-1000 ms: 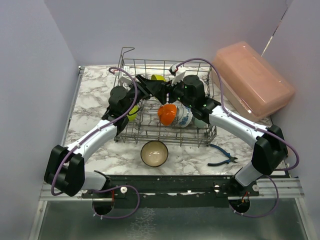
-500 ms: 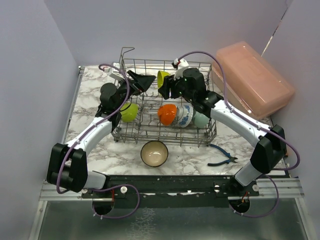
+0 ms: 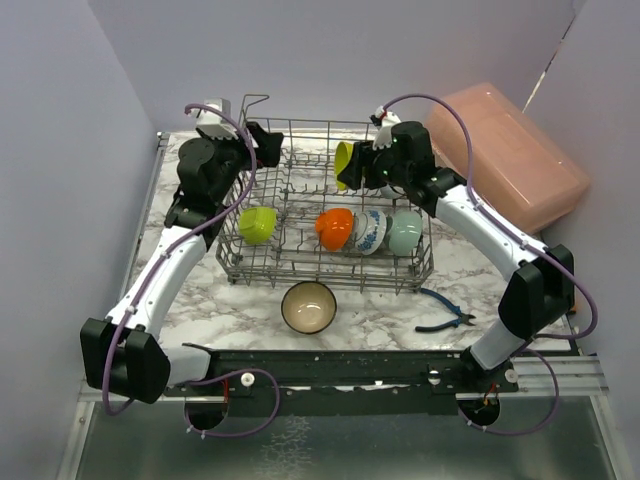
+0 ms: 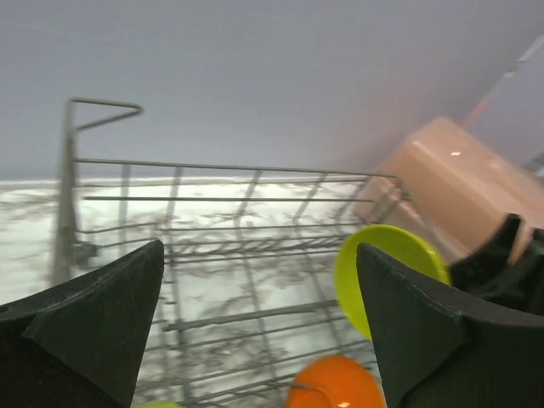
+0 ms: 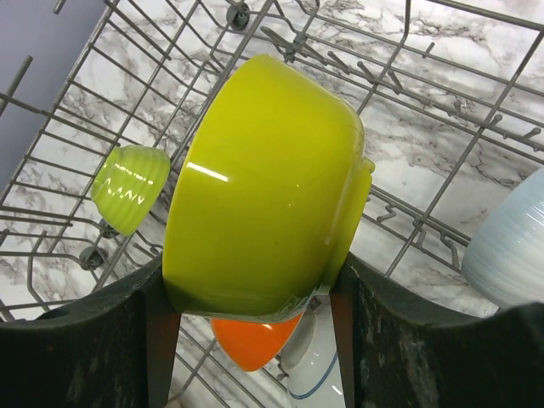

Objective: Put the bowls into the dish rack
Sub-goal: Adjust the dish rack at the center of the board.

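Note:
The grey wire dish rack (image 3: 330,275) holds a lime green bowl (image 3: 257,224), an orange bowl (image 3: 334,228), a blue-patterned white bowl (image 3: 370,231) and a mint green bowl (image 3: 405,232). A beige bowl (image 3: 308,306) sits on the table in front of the rack. My right gripper (image 5: 255,280) is shut on a yellow-green bowl (image 5: 263,187), tilted on its side above the rack's back part (image 3: 345,165). My left gripper (image 3: 262,145) hangs open and empty over the rack's back left corner. Its view (image 4: 259,255) shows the yellow-green bowl (image 4: 382,272) off to the right.
A pink translucent box (image 3: 505,160) leans at the back right, beside the rack. Blue-handled pliers (image 3: 445,310) lie on the marble table right of the beige bowl. The rack's raised corner loop (image 4: 102,106) stands close to my left gripper.
My left gripper has opened wide and drawn back from the rack's middle to its back left corner. My right gripper, still holding the yellow-green bowl, has shifted slightly right and back.

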`<state>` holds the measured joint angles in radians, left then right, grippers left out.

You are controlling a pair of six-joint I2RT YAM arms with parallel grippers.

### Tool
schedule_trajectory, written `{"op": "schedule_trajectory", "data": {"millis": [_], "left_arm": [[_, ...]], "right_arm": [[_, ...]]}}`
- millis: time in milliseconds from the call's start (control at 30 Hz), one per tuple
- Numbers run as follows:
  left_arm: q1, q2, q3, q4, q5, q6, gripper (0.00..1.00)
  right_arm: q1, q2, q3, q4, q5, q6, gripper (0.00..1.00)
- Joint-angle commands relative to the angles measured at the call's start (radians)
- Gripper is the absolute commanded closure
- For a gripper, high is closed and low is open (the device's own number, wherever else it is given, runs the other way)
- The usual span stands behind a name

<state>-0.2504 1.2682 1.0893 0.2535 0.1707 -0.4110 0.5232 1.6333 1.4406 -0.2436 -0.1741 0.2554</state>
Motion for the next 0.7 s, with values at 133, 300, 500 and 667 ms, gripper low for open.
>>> {"op": "schedule_trajectory", "data": {"millis": [133,300,500,667], "left_arm": [[0.035,0.103,0.178,-0.468,-0.42,0.35,0.11],[0.066,0.156,0.206,-0.522,-0.361,0.366,0.22],[0.068,0.209,0.25,-0.59,-0.316,0.348,0.5],[0.068,0.244,0.286,-0.632,-0.291,0.323,0.77]], "right_arm": [[-0.031,-0.013,0.029,-0.033,-0.078,0.028,1.0],[-0.031,-0.015,0.04,-0.063,-0.034,0.012,0.99],[-0.032,-0.031,0.056,-0.119,0.046,-0.025,1.0],[-0.032,-0.048,0.058,-0.145,0.1,-0.044,1.0]]}}
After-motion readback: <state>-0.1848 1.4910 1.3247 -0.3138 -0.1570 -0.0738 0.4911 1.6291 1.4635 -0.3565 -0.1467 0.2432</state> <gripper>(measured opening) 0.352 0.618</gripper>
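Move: The left hand hangs open over the far left of the rack. The part of the dish rack's left rim it goes for lies about 10 cm to its left, 3 cm ahead and 12 cm below. The lime bowl sits some 28 cm below the hand, 5 cm back and 4 cm left; the orange bowl is level with the lime one, 18 cm to the right of it. From the right hand, that rim is roughly 28 cm left, 4 cm ahead and about level. Sweeping left and then mostly down, about 10 cm across and 12 cm in descent with a little forward, the left hand comes to the rack's left rim. Its wrist swings counter-clockwise, rolls and tips until the fingers point ahead and slanting down, and they close by more than half around the rim wire. The right hand keeps its grip on the yellow-green bowl and drifts some 2 cm right. ##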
